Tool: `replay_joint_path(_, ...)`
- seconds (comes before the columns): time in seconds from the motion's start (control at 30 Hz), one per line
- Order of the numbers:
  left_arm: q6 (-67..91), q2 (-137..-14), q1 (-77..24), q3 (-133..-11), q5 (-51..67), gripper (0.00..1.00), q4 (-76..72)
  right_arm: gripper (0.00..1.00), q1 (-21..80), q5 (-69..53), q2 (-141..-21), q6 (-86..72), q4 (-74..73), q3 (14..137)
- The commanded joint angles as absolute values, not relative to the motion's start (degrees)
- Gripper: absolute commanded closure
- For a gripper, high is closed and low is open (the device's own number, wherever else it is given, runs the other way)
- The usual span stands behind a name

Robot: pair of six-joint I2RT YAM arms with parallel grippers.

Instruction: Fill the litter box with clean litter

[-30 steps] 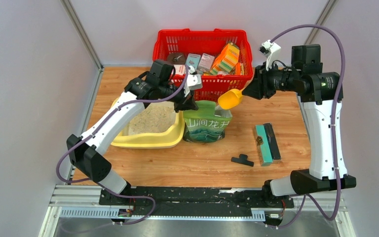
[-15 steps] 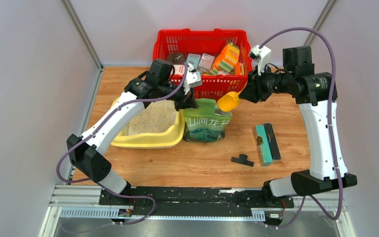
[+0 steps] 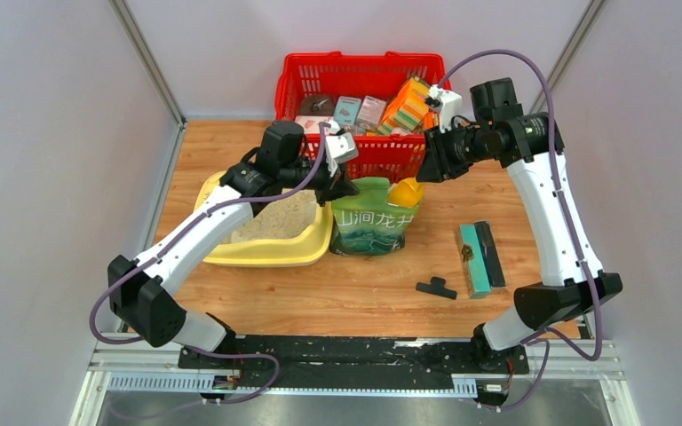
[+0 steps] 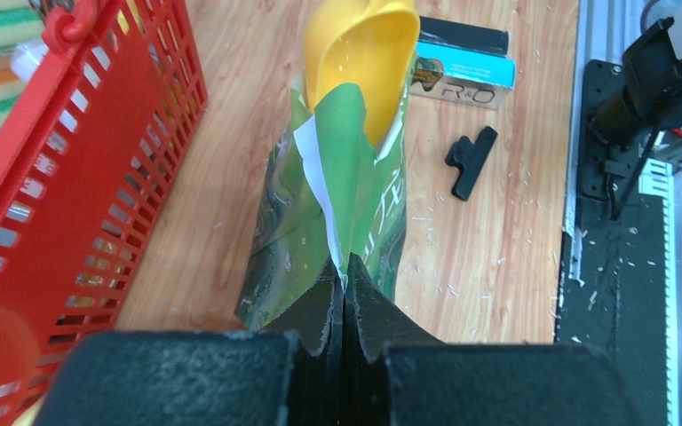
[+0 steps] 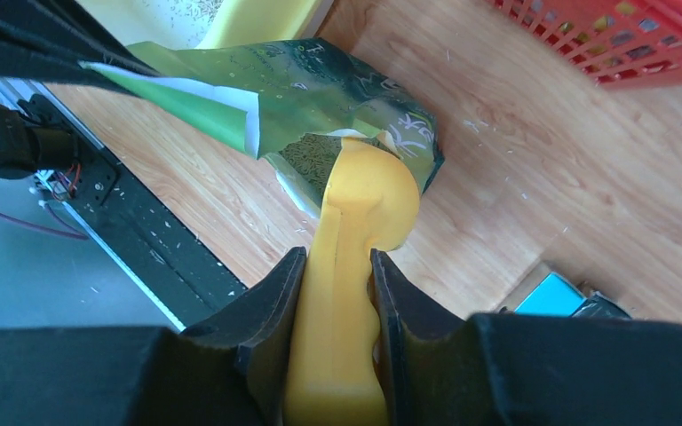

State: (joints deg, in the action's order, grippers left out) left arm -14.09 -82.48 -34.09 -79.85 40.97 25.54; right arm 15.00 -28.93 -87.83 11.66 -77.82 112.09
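Observation:
The pale-yellow litter box [image 3: 271, 254] lies left of centre, with clean litter [image 3: 271, 213] heaped inside. Beside it stands the green bag [image 3: 373, 226]. My left gripper [image 3: 343, 186] is shut on the bag's top edge; in the left wrist view the gripper [image 4: 344, 275] pinches the green-and-white flap [image 4: 337, 169]. My right gripper [image 3: 428, 169] is shut on the handle of the yellow scoop [image 3: 407, 192]. In the right wrist view the gripper [image 5: 337, 262] clamps the scoop [image 5: 366, 191], whose bowl dips into the bag's mouth [image 5: 320, 155]. The bag's grainy contents are partly visible.
A red mesh basket [image 3: 295, 67] full of packages stands behind the bag and my grippers. A teal box [image 3: 474, 259] and a black clip [image 3: 435, 287] lie on the wood at the right. The black base rail [image 4: 617, 222] runs along the near edge.
My right arm has swung left and down, bringing the scoop from above the bag's right side into its mouth. The left gripper still holds the bag's edge, shifted slightly.

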Motion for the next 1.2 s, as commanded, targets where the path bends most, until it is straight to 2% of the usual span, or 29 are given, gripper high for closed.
replay_joint_path(0.0, -10.6, -79.1, -35.9, -79.7, 40.2, 1.0, 8.6, 1.0, 17.0, -24.8, -89.1, 2.6, -81.8, 112.5)
replay_joint_path(0.27, -7.6, -85.3, -36.9, -87.4, 37.4, 1.0, 4.0, 1.0, 17.1, -23.7, -93.3, -6.1, -80.2, 112.7)
replay_joint_path(0.5, -6.4, -86.4, -36.9, -90.7, 36.7, 1.0, -1.7, 1.0, 17.1, -8.4, -95.7, -4.9, -80.2, 119.1)
replay_joint_path(0.67, -4.3, -86.3, -36.8, -90.8, 34.8, 1.0, -7.6, 1.0, 17.2, -5.6, -94.2, -4.5, -80.1, 114.5)
replay_joint_path(0.8, -6.8, -85.9, -36.8, -88.7, 35.1, 1.0, -6.3, 1.0, 17.9, -7.6, -92.6, -5.1, -79.6, 109.3)
replay_joint_path(1.03, -10.3, -82.0, -36.8, -84.2, 39.7, 1.0, -0.4, 1.0, 19.0, 1.8, -91.1, -8.3, -78.6, 104.7)
replay_joint_path(1.17, -9.9, -80.9, -36.8, -82.9, 39.7, 1.0, 1.5, 1.0, 19.1, 2.0, -91.1, -9.8, -77.4, 102.8)
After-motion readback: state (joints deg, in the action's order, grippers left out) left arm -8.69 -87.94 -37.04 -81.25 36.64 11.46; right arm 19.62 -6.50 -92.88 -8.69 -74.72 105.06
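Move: The right hand holds the scoop with its bowl already in the bag's mouth, which lies about 6 cm left, 1 cm ahead and 8 cm below it. The black clip is roughly 13 cm back, 5 cm right and 25 cm down; the red basket is about 22 cm ahead and 12 cm left. The left hand pinches the bag's left rim, the mouth about 9 cm to its right, level fore and aft, 4 cm lower. Scoop kept in its grip, the right hand drives the bowl deeper into the litter bag, down about 7 cm in all: forward on the way, then drawing slightly back, while turning some 25 degrees clockwise and tipping steeper. The left fingers keep pinching the rim and pull the bag rightward and forward some 5 cm, easing back a little at the end. ##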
